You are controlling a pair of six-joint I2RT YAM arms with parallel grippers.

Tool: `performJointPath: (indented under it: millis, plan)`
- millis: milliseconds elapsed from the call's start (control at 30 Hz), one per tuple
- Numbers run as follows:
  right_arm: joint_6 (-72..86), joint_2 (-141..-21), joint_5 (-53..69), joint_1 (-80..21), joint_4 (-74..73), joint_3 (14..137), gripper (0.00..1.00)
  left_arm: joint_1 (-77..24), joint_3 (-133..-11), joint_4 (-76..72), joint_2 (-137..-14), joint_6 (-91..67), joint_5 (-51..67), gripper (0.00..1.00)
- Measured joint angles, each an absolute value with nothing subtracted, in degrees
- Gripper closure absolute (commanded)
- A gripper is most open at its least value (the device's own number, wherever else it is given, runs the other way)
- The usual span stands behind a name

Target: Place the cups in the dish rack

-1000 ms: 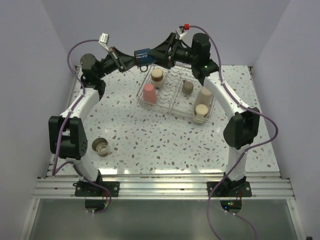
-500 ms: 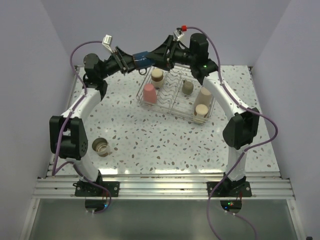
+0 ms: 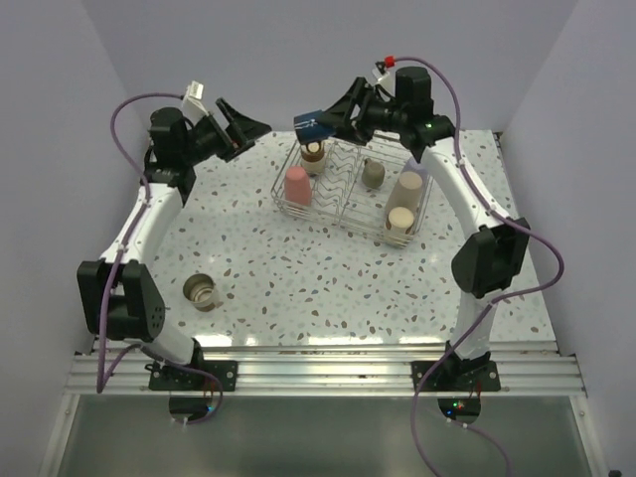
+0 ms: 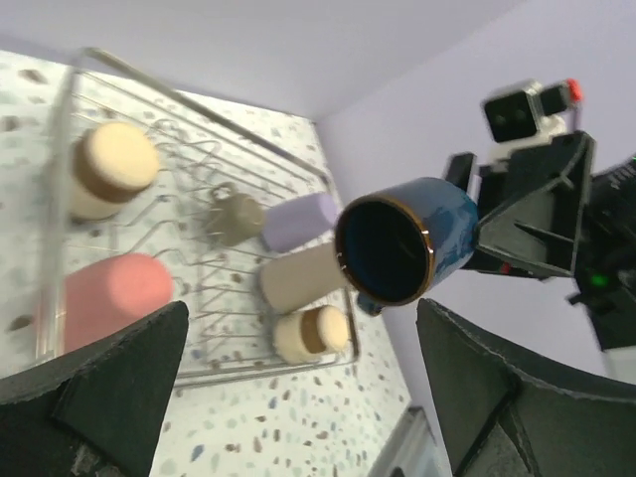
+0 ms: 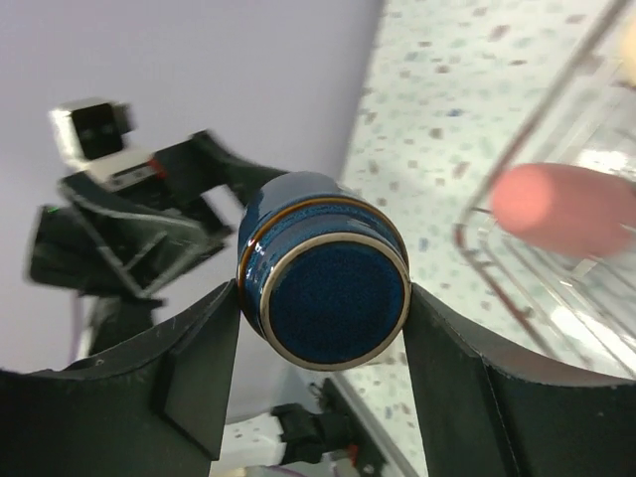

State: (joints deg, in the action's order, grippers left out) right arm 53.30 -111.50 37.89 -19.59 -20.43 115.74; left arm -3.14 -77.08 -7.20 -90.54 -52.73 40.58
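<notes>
My right gripper [image 3: 323, 119] is shut on a dark blue mug [image 3: 312, 123], held on its side in the air above the far left corner of the dish rack [image 3: 343, 211]. In the right wrist view the mug's base [image 5: 326, 298] sits between both fingers. My left gripper [image 3: 244, 125] hangs open and holds nothing, to the left of the mug and apart from it. In the rack are a pink cup [image 3: 297, 185], a beige cup [image 3: 313, 152], a small grey cup [image 3: 373, 175], a lavender cup [image 4: 301, 218], a tall beige cup [image 3: 407, 191] and another beige cup [image 3: 400, 220].
One metallic grey-beige cup [image 3: 202, 291] stands upright on the speckled table [image 3: 298, 278] near the left arm's lower link. Lilac walls close in the table at the back and both sides. An aluminium rail [image 3: 328, 370] runs along the near edge.
The left gripper opened, let go of the mug and drew back to the left. The right gripper closed on the mug and carried it right, over the rack's corner.
</notes>
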Motion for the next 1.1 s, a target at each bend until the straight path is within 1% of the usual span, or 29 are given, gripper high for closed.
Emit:
performJointPath:
  millis: [100, 267, 467, 533, 667, 800, 1100]
  plan:
    - [46.28, -110.74, 31.81, -18.35, -29.69, 117.27, 1.0, -1.52, -77.36, 3.92, -86.72, -47.42, 31.4, 0.0]
    - [32.93, -110.72, 15.66, -17.98, -45.78, 122.02, 1.0, -0.43, -78.67, 19.81, -83.35, -39.51, 15.49, 0.0]
    - [21.61, -111.44, -1.5, -19.46, -55.48, 122.32, 1.0, -0.51, -74.94, 28.82, -77.71, -34.39, 5.04, 0.0]
    - [18.13, -112.95, -8.01, -21.3, -57.1, 122.69, 1.0, -0.8, -72.16, 30.28, -74.91, -33.23, 2.61, 0.0]
    - [15.07, -117.23, -13.82, -24.99, -57.56, 123.0, 1.0, -1.3, -68.36, 32.56, -71.5, -31.79, 0.58, 0.0]
    - [13.91, -121.23, -16.1, -26.89, -57.45, 122.69, 1.0, -1.39, -66.3, 34.04, -70.22, -30.46, -0.23, 0.0]
    - [13.41, -126.32, -19.18, -25.91, -56.62, 122.74, 1.0, -1.61, -64.38, 35.35, -69.08, -28.71, -0.27, 0.0]
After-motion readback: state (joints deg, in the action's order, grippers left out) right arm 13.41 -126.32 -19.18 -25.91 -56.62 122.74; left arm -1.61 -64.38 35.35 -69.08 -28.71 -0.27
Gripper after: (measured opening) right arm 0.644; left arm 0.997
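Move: Ahead by a couple of centimetres, some 13 cm to the right and 25 cm below the right hand lies the free spot in the dish rack for the held blue mug. Around that spot, the small green cup stands about 7 cm farther out, the tall tan cup 9 cm to its right, and the cream cup 8 cm right and 7 cm nearer. From the left hand the spot is some 26 cm right, 3 cm ahead and 22 cm below. Swinging the pinched blue mug down and to the right over the rack, the right hand drops about 22 cm and goes 12 cm right. Its fingers tip from pointing left to pointing nearly straight down beside the green and tan cups, the grip kept. The empty left hand stays open, retreating left, down and back away from the rack while its fingers turn downward. ##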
